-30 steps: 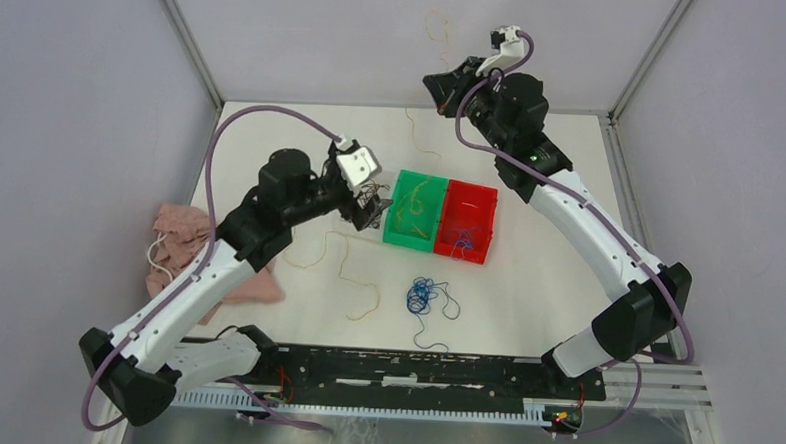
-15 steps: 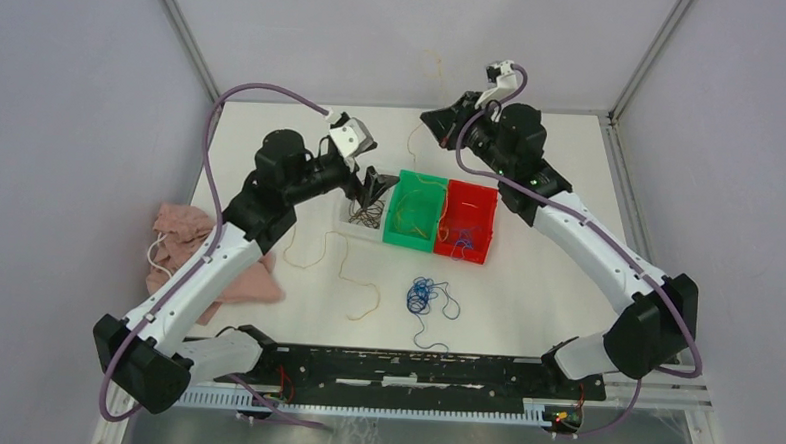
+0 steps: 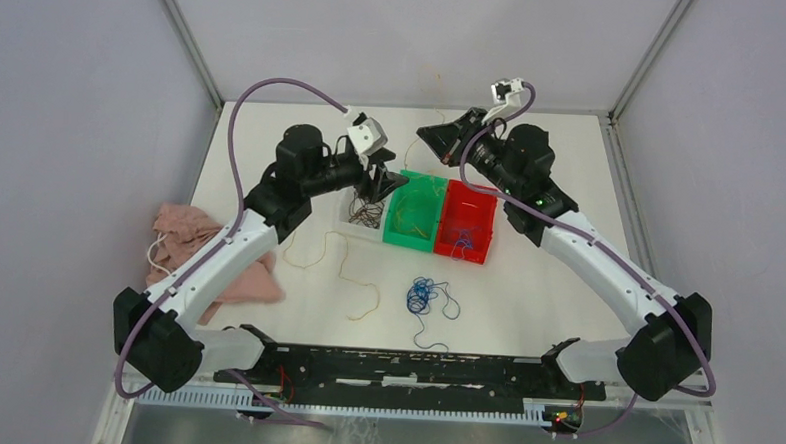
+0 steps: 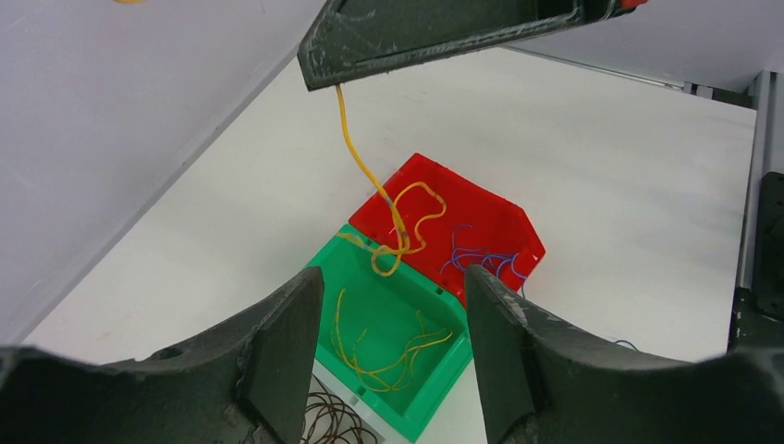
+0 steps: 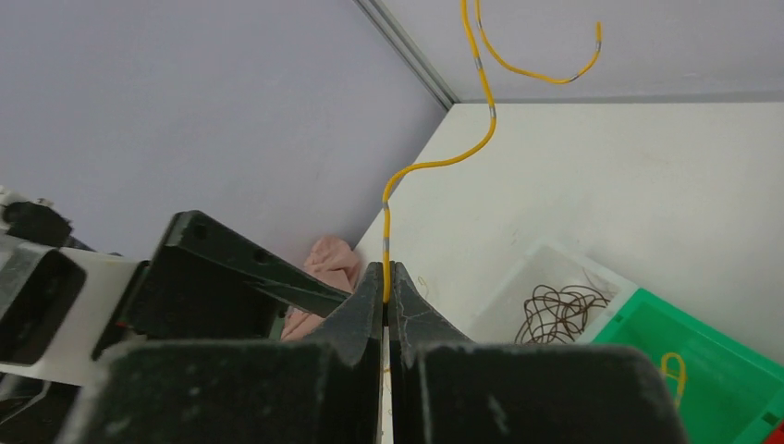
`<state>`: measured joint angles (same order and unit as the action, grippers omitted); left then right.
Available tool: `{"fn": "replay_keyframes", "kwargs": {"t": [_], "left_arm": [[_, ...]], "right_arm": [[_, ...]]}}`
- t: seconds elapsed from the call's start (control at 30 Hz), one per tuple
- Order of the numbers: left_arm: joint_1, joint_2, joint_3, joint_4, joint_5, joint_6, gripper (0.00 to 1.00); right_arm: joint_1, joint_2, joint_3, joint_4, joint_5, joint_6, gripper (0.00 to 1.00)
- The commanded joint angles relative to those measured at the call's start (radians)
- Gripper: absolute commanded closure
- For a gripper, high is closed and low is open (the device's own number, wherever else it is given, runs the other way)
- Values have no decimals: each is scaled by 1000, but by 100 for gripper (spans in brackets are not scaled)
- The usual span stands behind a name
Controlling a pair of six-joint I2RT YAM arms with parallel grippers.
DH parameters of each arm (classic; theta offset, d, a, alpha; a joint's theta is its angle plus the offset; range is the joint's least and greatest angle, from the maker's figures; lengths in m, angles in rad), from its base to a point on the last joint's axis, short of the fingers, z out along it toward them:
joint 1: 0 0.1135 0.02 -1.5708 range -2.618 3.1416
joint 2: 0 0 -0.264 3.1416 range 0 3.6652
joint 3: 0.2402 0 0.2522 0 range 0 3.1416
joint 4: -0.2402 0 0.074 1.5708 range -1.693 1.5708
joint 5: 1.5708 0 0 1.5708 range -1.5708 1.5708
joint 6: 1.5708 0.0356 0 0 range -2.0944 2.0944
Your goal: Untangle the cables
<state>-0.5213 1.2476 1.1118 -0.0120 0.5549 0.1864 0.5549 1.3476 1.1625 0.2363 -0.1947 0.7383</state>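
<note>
My right gripper [image 3: 429, 137] is shut on a yellow-orange wire [image 5: 434, 165], pinched between the fingertips [image 5: 385, 277]. The wire hangs down from it [image 4: 356, 157], its curly end over the seam between the green bin [image 4: 365, 277] and the red bin [image 4: 495, 217]. My left gripper [image 3: 382, 182] is open and empty above the bins [image 4: 393, 342]. More yellow strands [image 4: 388, 356] lie in the green bin, blue strands [image 4: 476, 259] in the red bin. Brown wires [image 3: 366, 214] lie in a clear bin [image 5: 545, 259]. A blue tangle [image 3: 423, 295] and a loose yellow strand [image 3: 352, 272] lie on the table.
A pink cloth [image 3: 193, 248] lies at the table's left edge. The three bins stand side by side in the middle of the table [image 3: 526, 288]. The enclosure's walls close the back and sides. The two grippers are close together above the bins.
My left gripper let the brown wires go into the clear bin, then moved slightly right. My right gripper came down and forward with the yellow wire.
</note>
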Motion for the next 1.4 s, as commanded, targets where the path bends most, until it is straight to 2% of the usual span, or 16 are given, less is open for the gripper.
{"fn": "replay_keyframes", "kwargs": {"t": [0.0,0.3,0.33,0.47,0.57,0.73,0.83,1.0,1.2,1.37], "left_arm": [[4,-6,50,24,22,-25,37],[6,-3,68,29,85,-43,42],[6,-1,70,16,98,-35,47],[6,-4,71,-47,110,30,78],[7,-15,78,-83,104,70,95],[6,-57,98,-116,111,173,97],[4,-93,79,-105,115,238,97],[-3,-129,49,-92,115,316,97],[-3,-131,40,-151,103,349,97],[-2,-135,0,-239,99,337,97]], "right_arm": [[20,-47,-13,77,-10,41,99],[70,-67,-42,81,8,53,99],[72,-71,-46,80,10,53,99],[76,-83,-55,72,12,55,99],[76,-95,-60,41,25,56,99],[76,-86,-60,-89,86,81,99],[76,-53,-55,-130,39,122,98],[75,-11,-53,-159,-117,207,80],[47,-48,-120,-177,-226,344,44],[27,-87,-136,-298,-282,338,31]]}}
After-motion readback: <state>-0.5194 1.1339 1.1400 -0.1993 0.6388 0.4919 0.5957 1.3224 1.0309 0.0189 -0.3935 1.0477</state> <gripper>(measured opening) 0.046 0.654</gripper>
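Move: The left hand, open, has the hanging stretch of yellow cable just beyond its fingertips, about 2 cm ahead, 3 cm to the right and 1 cm up. From the right hand, which still pinches this cable higher up, that stretch lies some 3 cm back, 1 cm left and 4 cm below. The green box is about 3 cm back, 3 cm right and 28 cm below the left hand; the white box with the brown cables is 2 cm back and 7 cm left of that hand, equally low. Back and slightly left, the right hand brings the pinched yellow cable over about 3 cm while the left, barely shifting, shuts its fingers on it. With the left gripping and easing roughly 3 cm back and 2 cm up, the right opens and lets go, sinking about 9 cm in all towards the green box as its wrist tips down some 30 degrees. ##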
